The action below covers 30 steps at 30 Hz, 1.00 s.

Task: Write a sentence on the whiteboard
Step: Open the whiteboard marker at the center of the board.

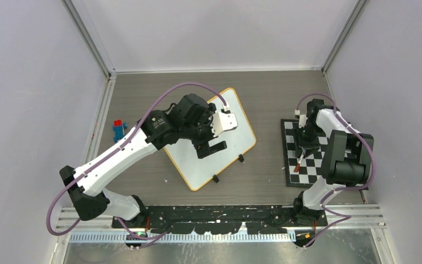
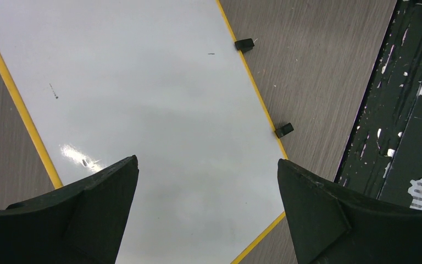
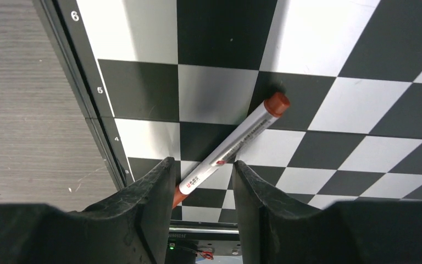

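The whiteboard (image 1: 239, 135) lies tilted on the table left of centre, white with an orange-yellow rim. Its visible surface (image 2: 159, 82) is blank apart from a few tiny specks; the sentence is not in view. My left gripper (image 1: 211, 147) hovers over the board, and the left wrist view shows it (image 2: 207, 162) wide open with nothing between its fingers. On the right, a white marker (image 3: 242, 135) with red-brown ends lies slanted on the checkered mat (image 3: 220, 33). My right gripper (image 3: 202, 160) is closing around the marker's lower end. From above, the marker (image 1: 299, 161) pokes out below that gripper (image 1: 306, 146).
A small blue and red object (image 1: 119, 130) lies near the left wall. The board's two black feet (image 2: 244, 44) (image 2: 284, 130) stick out on its near side. A black base rail (image 1: 220, 212) runs along the front edge. Walls close in on three sides.
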Each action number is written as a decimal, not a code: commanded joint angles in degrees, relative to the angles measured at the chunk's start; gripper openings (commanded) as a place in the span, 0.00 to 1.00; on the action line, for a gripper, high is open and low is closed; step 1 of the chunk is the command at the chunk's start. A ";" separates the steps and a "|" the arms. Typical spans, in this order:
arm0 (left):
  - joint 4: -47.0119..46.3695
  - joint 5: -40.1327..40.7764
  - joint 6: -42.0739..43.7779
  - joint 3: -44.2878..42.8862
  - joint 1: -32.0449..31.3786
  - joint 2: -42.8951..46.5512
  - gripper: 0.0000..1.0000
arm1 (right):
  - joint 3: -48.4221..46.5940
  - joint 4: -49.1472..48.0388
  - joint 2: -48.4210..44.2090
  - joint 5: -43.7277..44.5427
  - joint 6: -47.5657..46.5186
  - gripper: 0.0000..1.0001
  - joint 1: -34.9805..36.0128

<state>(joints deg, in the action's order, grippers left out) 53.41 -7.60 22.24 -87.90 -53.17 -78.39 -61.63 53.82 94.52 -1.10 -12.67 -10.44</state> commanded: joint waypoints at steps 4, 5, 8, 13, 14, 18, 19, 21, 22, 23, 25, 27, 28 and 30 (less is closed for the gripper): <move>-2.77 2.91 -0.63 -1.89 0.02 1.79 1.00 | -3.22 -1.90 3.62 -0.71 3.44 0.42 -0.09; -2.85 2.93 -0.54 -1.92 0.00 1.86 1.00 | -3.26 -2.09 4.18 -0.74 3.62 0.41 -0.04; -2.78 3.03 -0.50 -1.93 0.00 2.08 1.00 | -2.62 -3.13 5.24 -0.96 4.56 0.35 -0.11; -1.13 4.54 -0.94 -2.65 -0.01 1.67 1.00 | -2.25 -3.67 6.17 -1.32 5.81 0.16 -0.03; -0.18 4.64 -1.09 -3.21 -0.01 1.40 1.00 | -2.43 -3.61 5.75 -1.65 5.95 0.11 -0.08; 3.39 5.34 -1.94 -6.49 -0.01 -0.09 1.00 | -5.63 -1.50 2.19 -4.05 5.96 0.00 -0.03; 4.13 5.14 -2.21 -7.40 -0.01 -0.30 1.00 | -6.97 -0.94 0.71 -5.70 6.09 0.00 -0.09; 4.59 4.83 -3.06 -8.96 -0.01 -0.21 1.00 | -10.26 0.27 -2.52 -11.04 7.24 0.00 -0.10; 4.76 4.41 -3.35 -9.87 0.08 -0.11 1.00 | -12.33 0.37 -4.37 -13.63 8.40 0.00 -0.11; 4.85 4.24 -4.00 -10.91 0.20 -0.14 1.00 | -14.56 0.41 -6.04 -16.51 9.69 0.00 -0.04; 5.34 3.40 -5.41 -13.49 1.04 -0.69 1.00 | -19.19 -0.01 -9.11 -21.10 13.36 0.00 -0.10; 5.09 2.70 -7.66 -15.49 2.27 -1.37 1.00 | -24.24 -0.70 -10.85 -25.29 18.50 0.00 0.01; 3.96 2.52 -9.84 -15.82 2.77 -1.41 1.00 | -26.70 -1.48 -11.60 -26.89 21.25 0.00 0.05; 1.37 -0.23 -12.81 -15.56 4.20 -0.98 1.00 | -30.86 -3.32 -12.70 -29.68 27.91 0.00 0.58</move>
<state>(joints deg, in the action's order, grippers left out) 57.87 -4.14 16.36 -101.30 -51.46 -79.44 -84.03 53.87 86.89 -20.45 2.17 -10.55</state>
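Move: The marker lies on the chessboard right under the right hand's half-open fingers, its middle about 1 cm ahead and 1 cm below. The chessboard's centre is some 10 cm to this hand's right and 4 cm ahead; the whiteboard's centre is roughly 40 cm to its left and 9 cm ahead, with the nearer black clip about 26 cm left and 1 cm ahead. From the left hand the marker is about 40 cm right, 6 cm ahead and 24 cm below. The right fingers pinch the marker near its middle after sinking about 1 cm around it, then carry it off the chessboard in a quickening sweep, some 17 cm up, 10 cm forward and a little left, the fingertips swinging outward and left by about 35 degrees. The open left hand lifts roughly 7 cm, away from the whiteboard. ##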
